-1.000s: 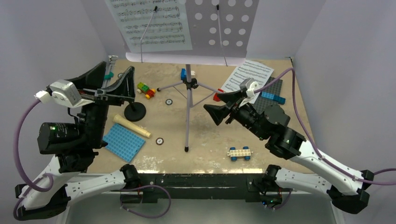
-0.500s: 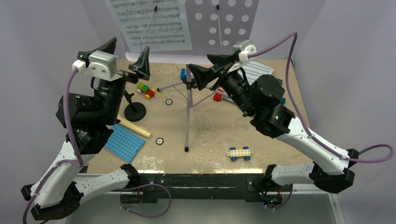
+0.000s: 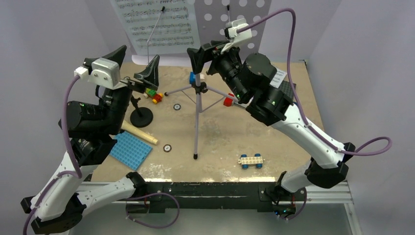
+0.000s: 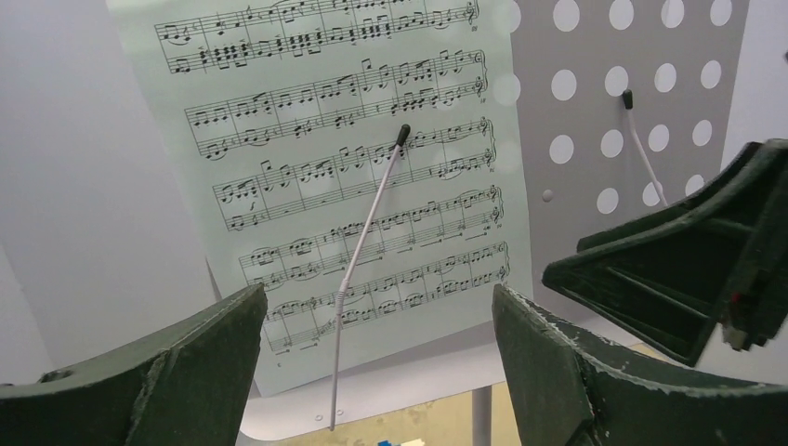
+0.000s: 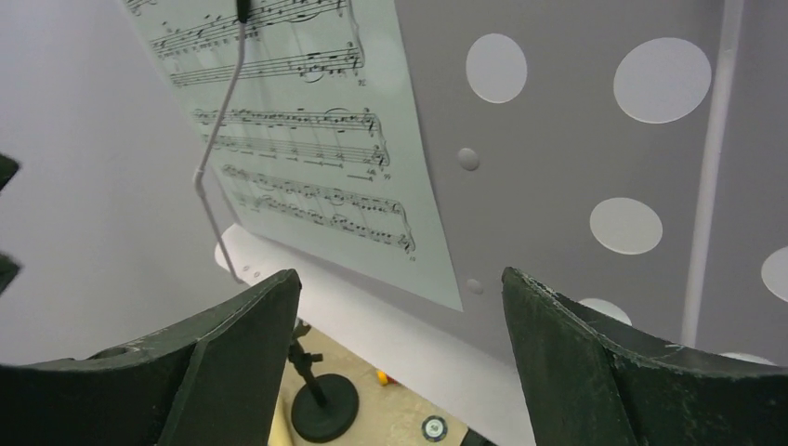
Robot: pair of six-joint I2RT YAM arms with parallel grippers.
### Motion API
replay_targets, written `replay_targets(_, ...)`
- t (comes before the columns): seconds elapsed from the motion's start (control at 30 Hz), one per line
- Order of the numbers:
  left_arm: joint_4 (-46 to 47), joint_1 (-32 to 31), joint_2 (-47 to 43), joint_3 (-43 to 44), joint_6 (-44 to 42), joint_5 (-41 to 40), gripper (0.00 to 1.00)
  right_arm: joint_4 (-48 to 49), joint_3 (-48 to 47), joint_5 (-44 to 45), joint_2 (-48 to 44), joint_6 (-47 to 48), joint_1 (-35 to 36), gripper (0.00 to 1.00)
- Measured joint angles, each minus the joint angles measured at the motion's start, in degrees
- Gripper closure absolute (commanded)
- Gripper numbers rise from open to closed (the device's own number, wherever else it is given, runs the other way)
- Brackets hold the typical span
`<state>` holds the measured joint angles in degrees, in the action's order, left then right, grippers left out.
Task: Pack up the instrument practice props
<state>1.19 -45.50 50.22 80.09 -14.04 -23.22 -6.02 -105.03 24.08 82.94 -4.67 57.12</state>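
The lilac perforated music stand point(image 3: 235, 22) rises on its thin tripod point(image 3: 196, 112) at the back middle. One white sheet-music page point(image 3: 161, 24) rests on its left half under a wire holder. My left gripper point(image 3: 139, 53) is raised and open, facing that page point(image 4: 353, 186) with nothing between its fingers. My right gripper point(image 3: 203, 49) is open too, just in front of the stand's lower lip point(image 5: 520, 362). A second page point(image 3: 280, 75) peeks out behind the right arm. The cream toy microphone point(image 3: 139, 133) lies by the black round-base mic stand point(image 3: 141, 116).
A blue baseplate point(image 3: 129, 149) lies front left and a grey one point(image 3: 289, 90) back right. Coloured bricks point(image 3: 152, 94), a red brick point(image 3: 228, 101), a blue brick point(image 3: 193, 77), a wheeled brick point(image 3: 252, 160) and two small discs point(image 3: 167, 147) are scattered around the tripod.
The right arm has risen toward the stand's desk. The right gripper swung up and left and spread wider; the left one turned to face the page.
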Motion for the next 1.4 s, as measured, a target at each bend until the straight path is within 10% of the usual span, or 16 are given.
replay_targets(0.8,-0.48,0.07,-2.95,-3.15,1.03,0.98,0.06,-7.8,-17.99,-4.33,12.81,-3.19,-2.69,0.32)
replay_targets(1.27,0.04,0.07,-4.09,-4.66,0.94,1.2,0.06,-9.44,-17.2,-5.97,13.14,-4.74,-3.21,0.67)
replay_targets(1.4,0.22,0.07,-4.11,-5.01,0.81,1.18,0.06,-9.42,-14.69,-5.88,12.0,-4.81,-3.26,0.54)
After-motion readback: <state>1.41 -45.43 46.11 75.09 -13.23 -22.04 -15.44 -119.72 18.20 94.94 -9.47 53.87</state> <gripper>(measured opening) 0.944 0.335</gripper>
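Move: The music sheet still on the stand has its lower inner corner about 4 cm ahead of the right hand, 3 cm to its left and 1 cm lower; the sheet's middle is roughly 7 cm ahead, 13 cm left and 11 cm up. The right page arm stands about 4 cm ahead, 9 cm right and 8 cm up, the left page arm some 5 cm ahead, 13 cm left and 8 cm up. From the left hand, that corner is around 9 cm ahead, 16 cm right and 4 cm lower. The sheet's lower inner corner is what the right hand closes in on, going forward and left about 5 cm in all across the bare half of the stand, rising slightly and then sinking again at the end. On the way its fingers narrow from wide open to about a third, the tips coming up to the sheet's edge and bearing on the stand there. ##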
